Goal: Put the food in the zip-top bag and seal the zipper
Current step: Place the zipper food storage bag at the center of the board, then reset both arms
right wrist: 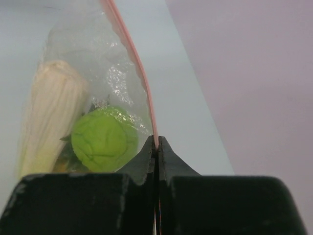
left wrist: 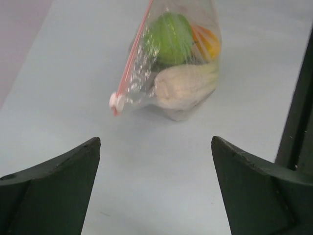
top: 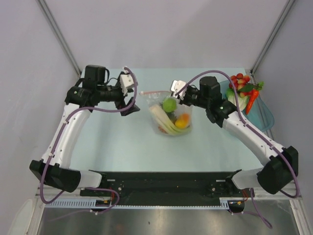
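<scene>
The clear zip-top bag [top: 157, 102] hangs upright at the table's middle, holding food: a green ball [top: 169, 105], an orange [top: 182, 121] and pale green stalks [top: 163, 120]. My right gripper [top: 174, 90] is shut on the right end of the pink-red zipper [top: 155, 91]. In the right wrist view its gripper [right wrist: 156, 142] pinches the zipper [right wrist: 137, 66] beside the green ball [right wrist: 103, 140]. My left gripper [top: 128, 105] stands open just left of the bag, touching nothing. The left wrist view shows this gripper [left wrist: 155, 142] wide apart, the bag [left wrist: 146, 73] and the zipper's white end tab [left wrist: 116, 101] ahead of it.
A teal bowl [top: 264, 115] at the table's right edge holds more food: strawberries [top: 239, 80] and a carrot [top: 251, 100]. Grey walls close in the back and both sides. The arms' black base rail [top: 161, 183] runs along the near edge.
</scene>
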`<state>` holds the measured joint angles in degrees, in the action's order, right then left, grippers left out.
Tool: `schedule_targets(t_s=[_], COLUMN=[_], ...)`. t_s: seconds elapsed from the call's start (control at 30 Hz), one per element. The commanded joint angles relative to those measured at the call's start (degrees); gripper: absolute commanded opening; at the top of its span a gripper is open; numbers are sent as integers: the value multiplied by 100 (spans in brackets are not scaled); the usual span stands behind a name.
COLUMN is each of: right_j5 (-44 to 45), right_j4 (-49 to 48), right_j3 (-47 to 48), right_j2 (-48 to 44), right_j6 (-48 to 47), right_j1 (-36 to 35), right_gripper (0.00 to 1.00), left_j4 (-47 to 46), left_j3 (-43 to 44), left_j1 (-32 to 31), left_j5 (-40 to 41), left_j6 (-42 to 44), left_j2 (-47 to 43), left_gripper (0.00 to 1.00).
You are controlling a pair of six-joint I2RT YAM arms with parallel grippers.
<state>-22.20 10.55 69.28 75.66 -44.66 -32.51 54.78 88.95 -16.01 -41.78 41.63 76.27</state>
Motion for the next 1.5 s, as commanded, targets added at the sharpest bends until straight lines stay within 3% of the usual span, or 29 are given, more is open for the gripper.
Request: schedule_targets(t_s=[0.0, 0.13, 0.27, 0.47, 0.6, 0.73, 0.87, 0.93, 0.97, 1.0, 1.07, 1.1, 1.17, 1.33, 1.47], right_j5=[304, 5, -661, -1752, -1665, -1850, -1973, -2025, -2078, -2122, -2140, -2131, -1903, -1289, -1226], right_j4=[-2177, -2811, -2734, -29, 623, 650, 1133, 1248, 1457, 1590, 1591, 1495, 1110, 441, -77], right_j3=[490, 946, 1070, 930, -60, -1193, -1671, -1855, -1865, -1865, -1848, -1830, -1769, -1435, -1048], right_j2=[492, 889, 1013, 1012, 1065, 688, 362, 213, 160, 55, -199, -557, -902, -1527, -1405], right_j6=[-86, -51, -51, -420, -420, -498, -456, -508, -621, -666, -274, -71, 351, 1793, 2908], right_j1=[412, 579, 492, 141, -140, -439, -756, -905, -950, -976, -1029, -1029, -1012, -459, 823], right_gripper=[0, 0, 0, 0, 0, 0, 0, 11, 23, 52, 74, 93, 100, 100, 100], left_j4=[-1249, -1751, -2006, -2086, -1920, -1586, -1427, -1383, -1357, -1304, -1137, -1128, -1233, -1488, -1488], left_j3=[237, 264, 124, -342, -536, -606, -835, -922, -932, -932, -906, -905, -932, -634, -300], left_j1=[571, 889, 1073, 1144, 1144, 1153, 1153, 1170, 1170, 1162, 1170, 1162, 1196, 1249, 1276], left_j5=[-260, -287, -208, -50, 3, -84, -199, -234, -243, -243, -156, -77, 195, 670, 969], left_j6=[-1463, -2244, -2536, -2660, -2686, -2765, -3116, -3397, -3476, -3555, -3556, -3661, -3837, -4005, -3943], left_j2=[1, 46, 81, 2, 63, 160, 178, 230, 265, 309, 415, 424, 380, 301, 406], left_gripper=[100, 100, 100, 100, 100, 100, 100, 100, 100, 100, 100, 100, 100, 100, 100])
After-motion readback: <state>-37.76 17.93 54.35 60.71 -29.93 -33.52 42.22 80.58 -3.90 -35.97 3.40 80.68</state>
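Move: The right hand still pinches the right end of the zipper on the hanging food bag; the board's center lies about 3 cm back, 8 cm to its left and 21 cm below. The bowl stands some 8 cm ahead and 25 cm right of this hand, 19 cm below. From the left hand, already open and free of the bag, the board's center is about 2 cm ahead, 15 cm right and 21 cm below. Right hand swings forward, draws zipper some 25 cm back and down, releases, rises; open left hand moves forward-left. ##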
